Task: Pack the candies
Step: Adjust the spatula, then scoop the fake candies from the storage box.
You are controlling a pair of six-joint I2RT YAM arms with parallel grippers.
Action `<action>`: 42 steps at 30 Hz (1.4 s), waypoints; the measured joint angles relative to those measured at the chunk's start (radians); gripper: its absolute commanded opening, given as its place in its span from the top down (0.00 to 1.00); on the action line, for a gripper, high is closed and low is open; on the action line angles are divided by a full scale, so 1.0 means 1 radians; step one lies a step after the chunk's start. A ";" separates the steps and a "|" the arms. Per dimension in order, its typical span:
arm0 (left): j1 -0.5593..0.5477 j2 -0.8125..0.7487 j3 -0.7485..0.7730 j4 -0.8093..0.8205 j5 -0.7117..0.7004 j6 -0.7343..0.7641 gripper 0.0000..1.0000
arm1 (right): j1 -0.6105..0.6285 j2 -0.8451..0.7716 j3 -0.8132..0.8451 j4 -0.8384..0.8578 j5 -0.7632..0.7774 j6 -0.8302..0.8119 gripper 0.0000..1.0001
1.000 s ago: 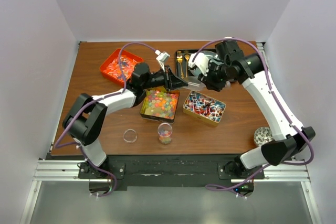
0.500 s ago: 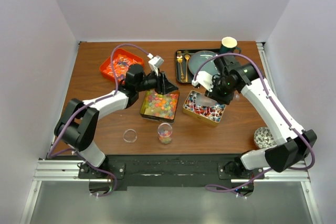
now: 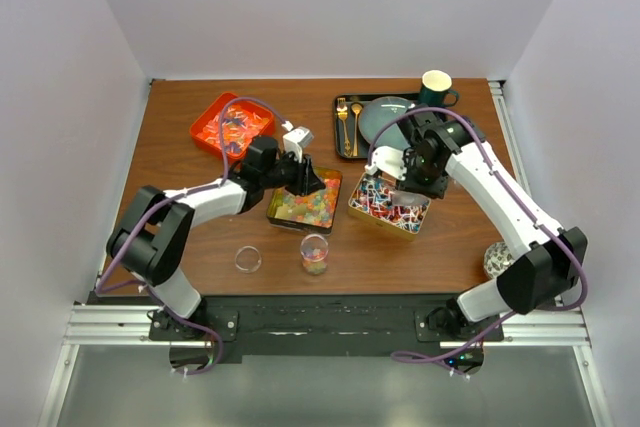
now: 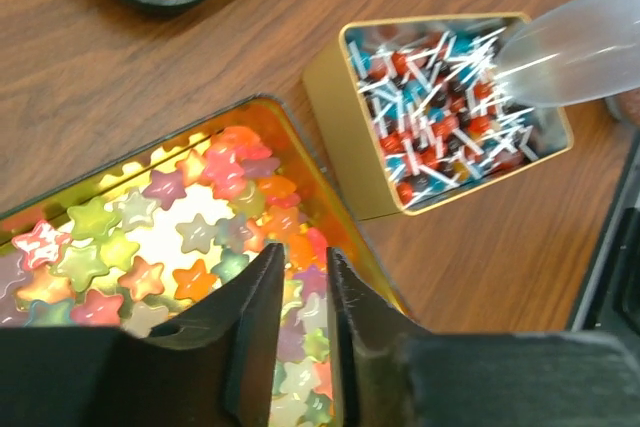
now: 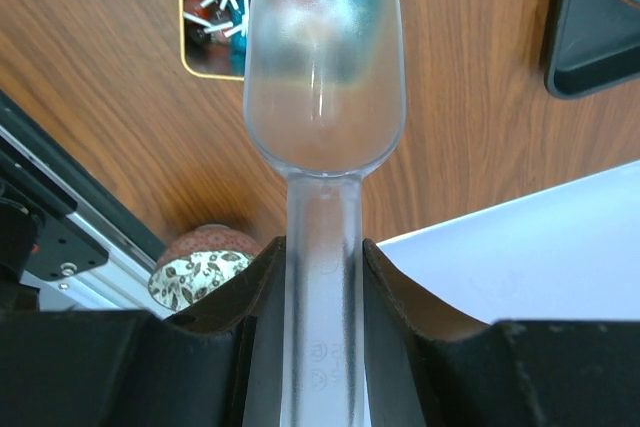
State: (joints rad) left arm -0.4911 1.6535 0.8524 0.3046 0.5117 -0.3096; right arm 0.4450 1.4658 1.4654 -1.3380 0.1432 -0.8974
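Glossy star-shaped candies fill a gold tin. Red and blue lollipops with white sticks fill a second gold tin to its right. My left gripper hangs low over the star tin's far right part. Its jaws stand a narrow gap apart with nothing between them. My right gripper is shut on the handle of a clear plastic scoop, whose bowl is over the lollipops. A small jar partly filled with candies stands in front of the tins.
An empty glass dish sits left of the jar. A red tray is at the far left. A black tray holds gold cutlery and a plate, with a green mug behind. A patterned ball lies near right.
My right gripper has carried the scoop from beside my left gripper down over the lollipop tin. My left gripper has drawn back and lowered over the star tin.
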 measured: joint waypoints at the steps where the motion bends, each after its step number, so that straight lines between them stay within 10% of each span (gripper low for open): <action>1: 0.000 0.013 0.000 0.000 -0.005 0.007 0.84 | 0.000 0.000 -0.005 0.000 0.008 -0.002 1.00; 4: 0.000 0.050 0.000 -0.004 -0.014 0.016 1.00 | 0.000 0.000 -0.023 -0.001 0.036 -0.005 1.00; 42: -0.029 0.224 0.046 0.057 0.060 0.023 1.00 | 0.067 0.231 -0.077 -0.002 0.344 -0.026 1.00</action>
State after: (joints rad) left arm -0.5198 1.8774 0.8982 0.3614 0.5720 -0.2871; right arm 0.5121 1.6966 1.3888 -1.3396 0.4877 -0.9234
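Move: Just under the left fingertips is the right-hand part of the star-candy tin, its middle some 4 cm left, 2 cm back and 8 cm below; the candy glass stands about 16 cm back and 1 cm left of this hand. The right hand holds the clear spatula, scoop end leftward; from it the lollipop box lies about 7 cm left, 4 cm back and 15 cm down, the plate some 16 cm ahead and 5 cm left. Dropping about 6.5 cm, the left hand shuts its half-closed fingers on the way and brings them to the star candies, then drifts slightly right along them. Meanwhile the right hand keeps its grip on the spatula handle, shifts right, then mainly down and a little forward, rolling some 25 degrees left side down so the scoop dips towards the lollipop box. ##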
